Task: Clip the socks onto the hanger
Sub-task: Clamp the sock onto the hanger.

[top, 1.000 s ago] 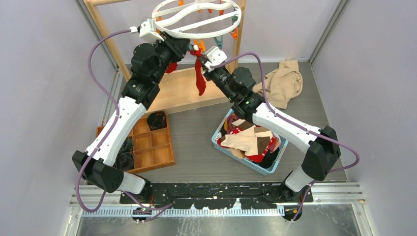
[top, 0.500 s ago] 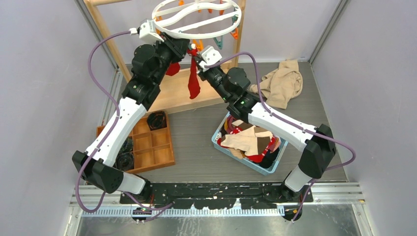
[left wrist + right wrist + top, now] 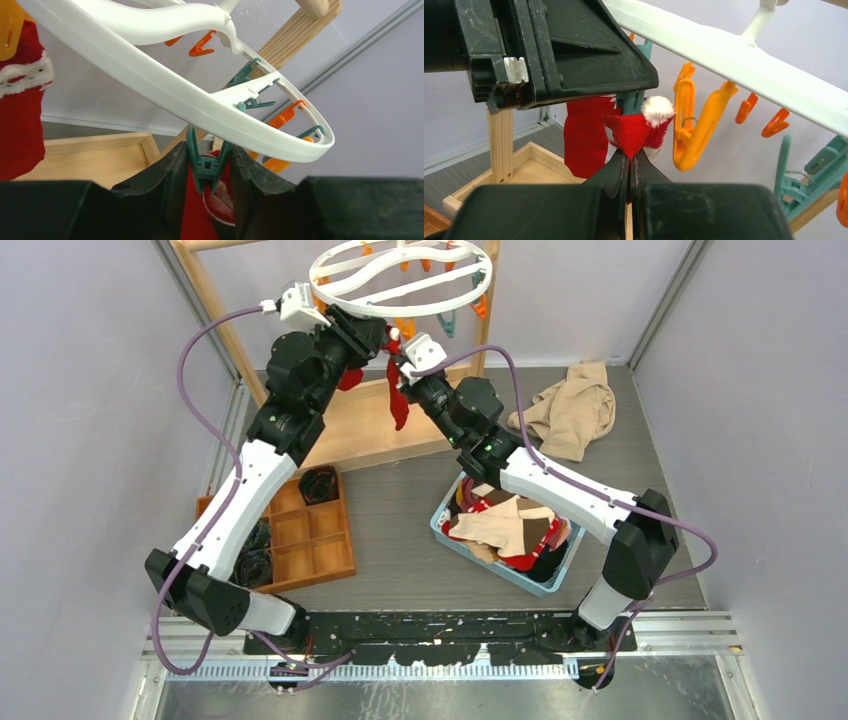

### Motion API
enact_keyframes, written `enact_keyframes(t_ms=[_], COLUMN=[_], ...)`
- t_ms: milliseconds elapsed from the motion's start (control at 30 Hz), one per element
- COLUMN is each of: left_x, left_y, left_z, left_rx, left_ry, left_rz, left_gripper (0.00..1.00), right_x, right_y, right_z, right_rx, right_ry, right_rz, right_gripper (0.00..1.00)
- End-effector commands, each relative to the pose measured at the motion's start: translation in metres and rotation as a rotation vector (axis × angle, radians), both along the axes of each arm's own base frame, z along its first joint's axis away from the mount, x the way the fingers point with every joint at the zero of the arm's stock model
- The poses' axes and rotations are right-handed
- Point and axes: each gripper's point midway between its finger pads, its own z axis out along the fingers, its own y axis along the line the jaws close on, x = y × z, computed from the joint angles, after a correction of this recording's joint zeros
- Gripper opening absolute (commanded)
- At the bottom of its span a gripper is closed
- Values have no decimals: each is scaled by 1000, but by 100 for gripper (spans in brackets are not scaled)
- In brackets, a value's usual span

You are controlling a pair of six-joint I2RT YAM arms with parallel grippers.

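The white ring hanger [image 3: 400, 308] hangs from the wooden frame, with orange and teal clips under it. My left gripper [image 3: 209, 150] is up under the ring [image 3: 165, 92], its fingers pressed on both handles of a teal clip [image 3: 207, 167]. A red sock [image 3: 200, 215] with white trim sits between the clip's tips. My right gripper [image 3: 630, 156] is shut on that sock's cuff [image 3: 634, 132] just below the clip. The rest of the sock [image 3: 400, 400] dangles. Another red sock [image 3: 20, 125] hangs from an orange clip to the left.
A blue basket [image 3: 445, 525] full of mixed socks stands in the middle of the table. A compartmented wooden tray [image 3: 300, 530] lies at the left and a beige cloth [image 3: 575, 410] at the right. The wooden frame's post [image 3: 215, 310] and base [image 3: 370, 430] stand behind both grippers.
My right arm has moved the red sock slightly leftward beside the left gripper and the teal clip. The dangling sock swung left with it. The left arm has barely moved.
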Motion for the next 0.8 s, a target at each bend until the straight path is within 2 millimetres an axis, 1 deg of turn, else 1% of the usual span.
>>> enact_keyframes(t_ms=[0, 133, 333, 367, 400, 500, 600, 633, 667, 767], left_x=[-14, -17, -24, -25, -26, -32, -42, -47, -51, -63], left_y=[10, 13, 16, 17, 17, 19, 21, 22, 22, 24], left_z=[18, 18, 21, 21, 22, 19, 17, 19, 18, 14], left_rx=[-33, -33, -40, -41, -42, -32, -12, -6, 4, 26], left_ry=[-39, -36, -43, -45, -46, -33, -39, -47, -52, -53], left_rz=[21, 26, 27, 28, 28, 24, 10, 2, -8, -26], left_gripper=[41, 52, 61, 64, 66, 72, 77, 77, 77, 77], right_x=[-7, -7, -9, -9, -9, -12, -20, -22, -26, -36], right_y=[-10, -9, -8, -9, -8, -9, -13, -14, -16, -20], right_z=[37, 37, 37, 36, 36, 33, 29, 24, 24, 16], right_rx=[74, 73, 72, 71, 71, 63, 49, 39, 36, 10], right_ry=[-72, -73, -74, -73, -72, -67, -61, -54, -53, -38], right_rz=[-18, -15, -6, -6, -4, 5, 25, 29, 39, 63], right_gripper=[1, 1, 1, 3, 7, 27, 45, 50, 54, 64])
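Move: The left fingers are still around the handles of the teal clip, its middle about 1 cm below the hand point, with the sock's cuff in its jaws. From the right hand, which pinches that cuff, the clip lies about 4 cm above, 1 cm ahead and 1 cm left. The orange clip is about 4 cm right of the teal one and level with it fore and aft; an already hung sock is some 8 cm left of the left hand, roughly level fore and aft, and 5 cm lower. The left fingers keep spreading off the teal clip's handles, so its jaws are left to close on the sock's cuff, and the left hand draws away, slowly at first then faster, about 4 cm back and 2 cm to its left, with hardly any wrist turn. The right hand holds the pinched cuff still under the clip for the first half second, then opens its fingers to a bit over half, lets go of the sock and sinks about 2 cm while easing about 1 cm back. ##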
